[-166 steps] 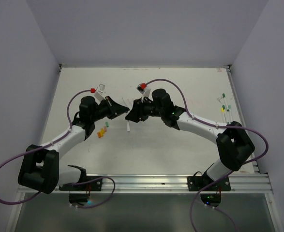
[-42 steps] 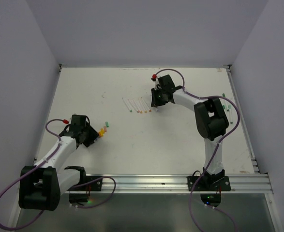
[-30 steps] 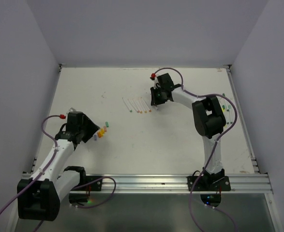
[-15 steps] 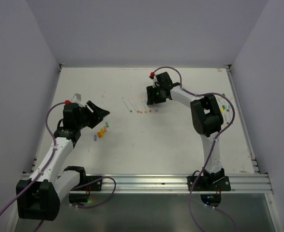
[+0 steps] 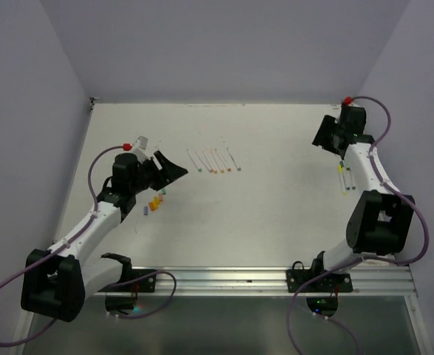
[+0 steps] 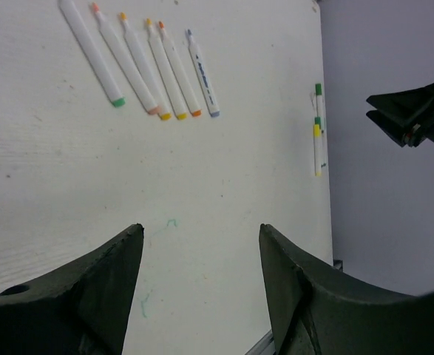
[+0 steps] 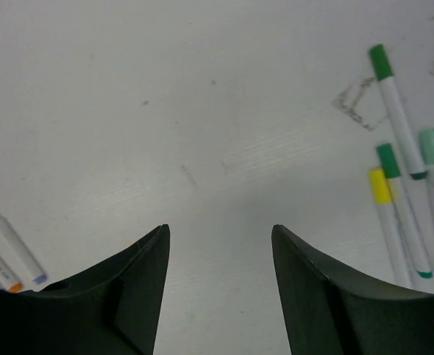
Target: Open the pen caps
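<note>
Several uncapped white pens (image 5: pixel 214 160) lie in a row at mid-table, also seen in the left wrist view (image 6: pixel 139 66). Loose pen caps (image 5: pixel 155 201) in orange, yellow, green and purple lie at the left. My left gripper (image 5: pixel 174 171) (image 6: pixel 202 228) hovers open and empty just beyond those caps. Capped pens (image 5: pixel 342 167) (image 6: pixel 318 130) lie at the far right; their green cap (image 7: pixel 381 62), yellow cap (image 7: pixel 380 186) and teal cap (image 7: pixel 429 146) are on. My right gripper (image 5: pixel 320 139) (image 7: pixel 218 228) hangs open and empty left of them.
The table's right edge rail (image 5: pixel 366 170) runs close behind the capped pens. Grey walls (image 5: pixel 217 52) enclose the table on three sides. An aluminium rail (image 5: pixel 239 279) holds both arm bases at the near edge.
My right arm swung from the row of uncapped pens to the far right beside the capped pens, and its jaws opened. My left gripper lifted off the loose caps and moved up and right.
</note>
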Robot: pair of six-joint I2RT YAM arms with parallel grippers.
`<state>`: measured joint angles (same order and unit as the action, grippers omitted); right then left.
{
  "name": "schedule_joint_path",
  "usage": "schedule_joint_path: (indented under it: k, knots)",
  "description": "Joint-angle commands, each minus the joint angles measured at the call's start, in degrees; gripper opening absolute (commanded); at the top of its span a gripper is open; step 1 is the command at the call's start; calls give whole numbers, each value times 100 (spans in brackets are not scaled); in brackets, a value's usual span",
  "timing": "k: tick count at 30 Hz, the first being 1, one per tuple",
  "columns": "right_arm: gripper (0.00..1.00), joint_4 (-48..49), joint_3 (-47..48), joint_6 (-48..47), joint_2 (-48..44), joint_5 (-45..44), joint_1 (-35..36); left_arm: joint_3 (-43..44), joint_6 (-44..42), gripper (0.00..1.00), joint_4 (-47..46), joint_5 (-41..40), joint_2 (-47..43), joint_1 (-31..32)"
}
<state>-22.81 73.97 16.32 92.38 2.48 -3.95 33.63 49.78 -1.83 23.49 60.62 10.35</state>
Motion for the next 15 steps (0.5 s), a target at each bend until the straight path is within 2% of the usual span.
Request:
schedule_joint_path:
  k: [1, 4, 8, 15]
  knots:
    - [61, -514, -602, -216, -307, -756, -185, 92, -153, 66, -888, 218, 335, 432]
    - [61, -427, -787, -252, -326, -1118, -492, 48, -126, 66, -1223, 385, 643, 678]
    - [61, -92, -982, -234, -134, -916, -1037, -84, -223, 66, -1442, 446, 793, 775]
    - [62, 303, -1333, -357, 140, -1047, -1398, -128, -232, 66, -1786, 675, 1284, 855]
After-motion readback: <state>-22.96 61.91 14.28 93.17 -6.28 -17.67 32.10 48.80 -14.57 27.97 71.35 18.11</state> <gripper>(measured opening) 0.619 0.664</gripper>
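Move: The yellow-capped pen lies about 15 cm to the right hand's right, some 4 cm back and 15 cm below. Beside it, a green-capped pen lies about 17 cm right and 2 cm back, and a light-green-capped pen roughly 19 cm right and 1 cm back; another green pen is some 16 cm right and 6 cm ahead. From the left hand the yellow-capped pen is about 61 cm right, 8 cm ahead and 15 cm below. The empty right hand swings about 11 cm to its right while sinking 9 cm and drawing back some 8 cm, towards the yellow-capped pen at the edge of the remaining capped pens, turning clockwise nearly 20 degrees and tipping its open fingers more steeply down, but still short of touching. Meanwhile the left hand, also open and empty, drifts 5 to 6 cm right and a little down over bare table in front of the row of uncapped pens, turning some 10 degrees clockwise. ##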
